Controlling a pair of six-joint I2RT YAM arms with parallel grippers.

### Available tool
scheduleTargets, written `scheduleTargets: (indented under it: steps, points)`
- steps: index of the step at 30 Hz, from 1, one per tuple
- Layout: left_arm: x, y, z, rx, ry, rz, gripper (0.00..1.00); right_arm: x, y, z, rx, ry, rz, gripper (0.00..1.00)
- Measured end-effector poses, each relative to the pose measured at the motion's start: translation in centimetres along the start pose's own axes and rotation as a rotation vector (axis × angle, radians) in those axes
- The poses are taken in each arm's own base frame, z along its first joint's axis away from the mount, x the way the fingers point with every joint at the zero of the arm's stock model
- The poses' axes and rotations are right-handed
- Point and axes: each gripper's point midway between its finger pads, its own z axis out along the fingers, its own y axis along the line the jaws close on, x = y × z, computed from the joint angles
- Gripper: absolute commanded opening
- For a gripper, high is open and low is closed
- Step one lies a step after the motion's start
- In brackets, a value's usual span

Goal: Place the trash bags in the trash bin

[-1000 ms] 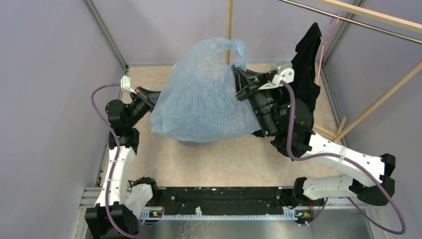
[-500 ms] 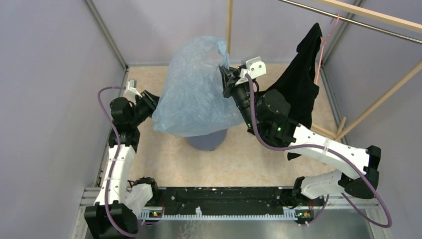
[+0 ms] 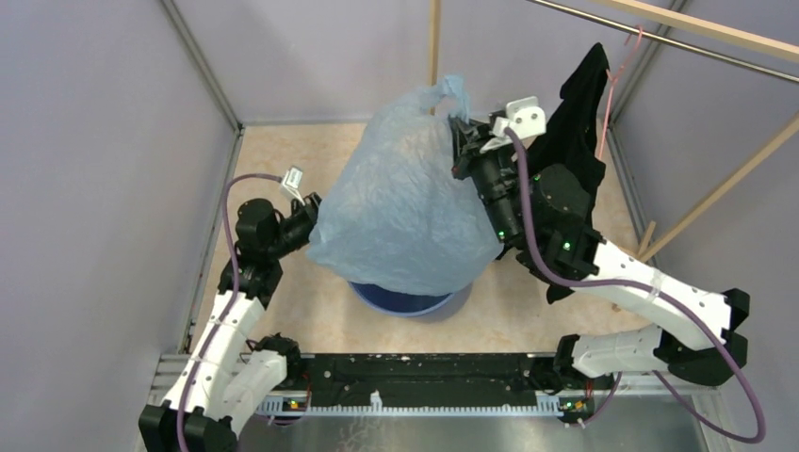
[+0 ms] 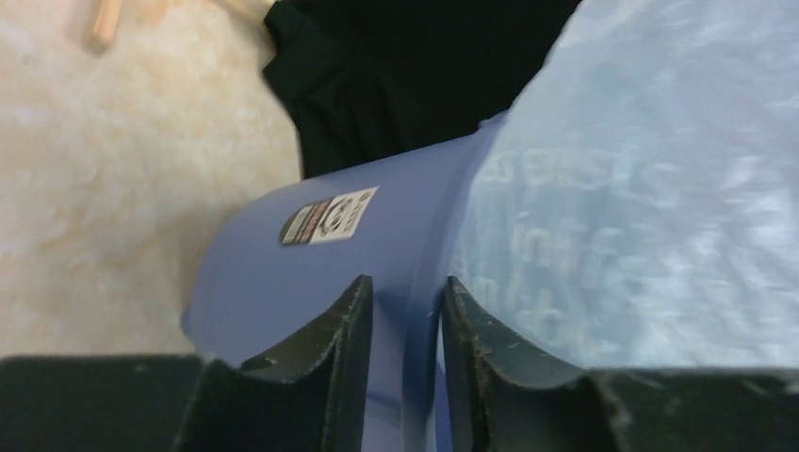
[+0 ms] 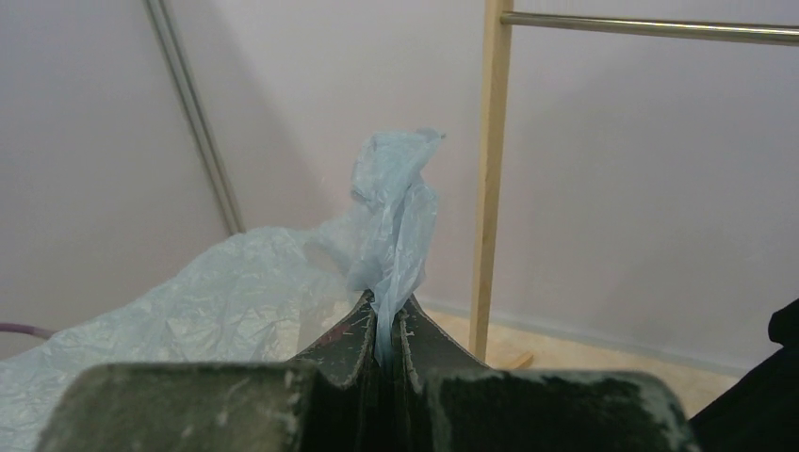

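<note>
The light-blue trash bag (image 3: 415, 217) hangs puffed out over the blue trash bin (image 3: 405, 303), of which only the near rim shows. At the bag's top, my right gripper (image 3: 462, 132) is shut on its twisted handle loop (image 5: 396, 207), the plastic pinched between the jaws (image 5: 384, 315). My left gripper (image 3: 316, 212) sits at the bag's left side. Its jaws (image 4: 405, 301) stand apart, and past them I see the bin's wall (image 4: 311, 282) with a sticker and the bag's plain edge (image 4: 641, 188). I see nothing pinched between them.
A black garment (image 3: 579, 141) hangs from a pink hanger (image 3: 617, 71) on the metal rail (image 3: 660, 38) at the back right, close behind the right arm. A wooden post (image 3: 434, 38) stands just behind the bag. Purple walls close in the floor on three sides.
The left gripper has let go of the bag's left edge, opened and moved right and nearer. The right gripper swung left, then back right, still holding the loop. More of the bin shows.
</note>
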Motion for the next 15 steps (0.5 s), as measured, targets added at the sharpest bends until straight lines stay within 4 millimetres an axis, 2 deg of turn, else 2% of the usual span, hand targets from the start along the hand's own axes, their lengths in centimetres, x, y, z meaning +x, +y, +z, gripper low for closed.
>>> scheduleTargets:
  steps: [2, 7, 11, 15]
  points:
    - [0.9, 0.5, -0.4, -0.027, 0.025, -0.018, 0.46, -0.9, -0.9, -0.7, 0.006, -0.006, 0.014, 0.00]
    - [2.0, 1.9, -0.7, -0.089, 0.057, -0.050, 0.65, -1.9, -3.1, -2.8, 0.016, -0.020, 0.039, 0.00]
    - [2.6, 2.8, -0.2, -0.107, 0.090, -0.081, 0.83, -1.7, -4.2, -4.0, 0.015, -0.024, 0.040, 0.00]
    - [2.8, 3.3, 0.3, -0.120, 0.118, -0.098, 0.98, -0.7, -4.3, -4.3, 0.011, -0.004, 0.011, 0.00]
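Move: The trash bin's rim is already between the left gripper's fingers; the bin's middle lies about 15 cm to that hand's right, 6 cm back and 14 cm below. The blue bag hangs over the bin, its bulk some 16 cm to the left hand's right, level ahead, and 12 cm above. From the right gripper, which holds the bag's gathered top, the bin is about 10 cm left, 9 cm back and 38 cm below; the black garment is some 22 cm right, 5 cm ahead and 25 cm lower. Open the left gripper from a third to nearly wide, easing its grip off the bin's rim, while sinking it about 4 cm beside the bin wall and tipping the fingers down some 10 degrees. With the right gripper keep the pinch on the bag and draw it right about 5 cm and slightly back, rising a touch and then dipping. ##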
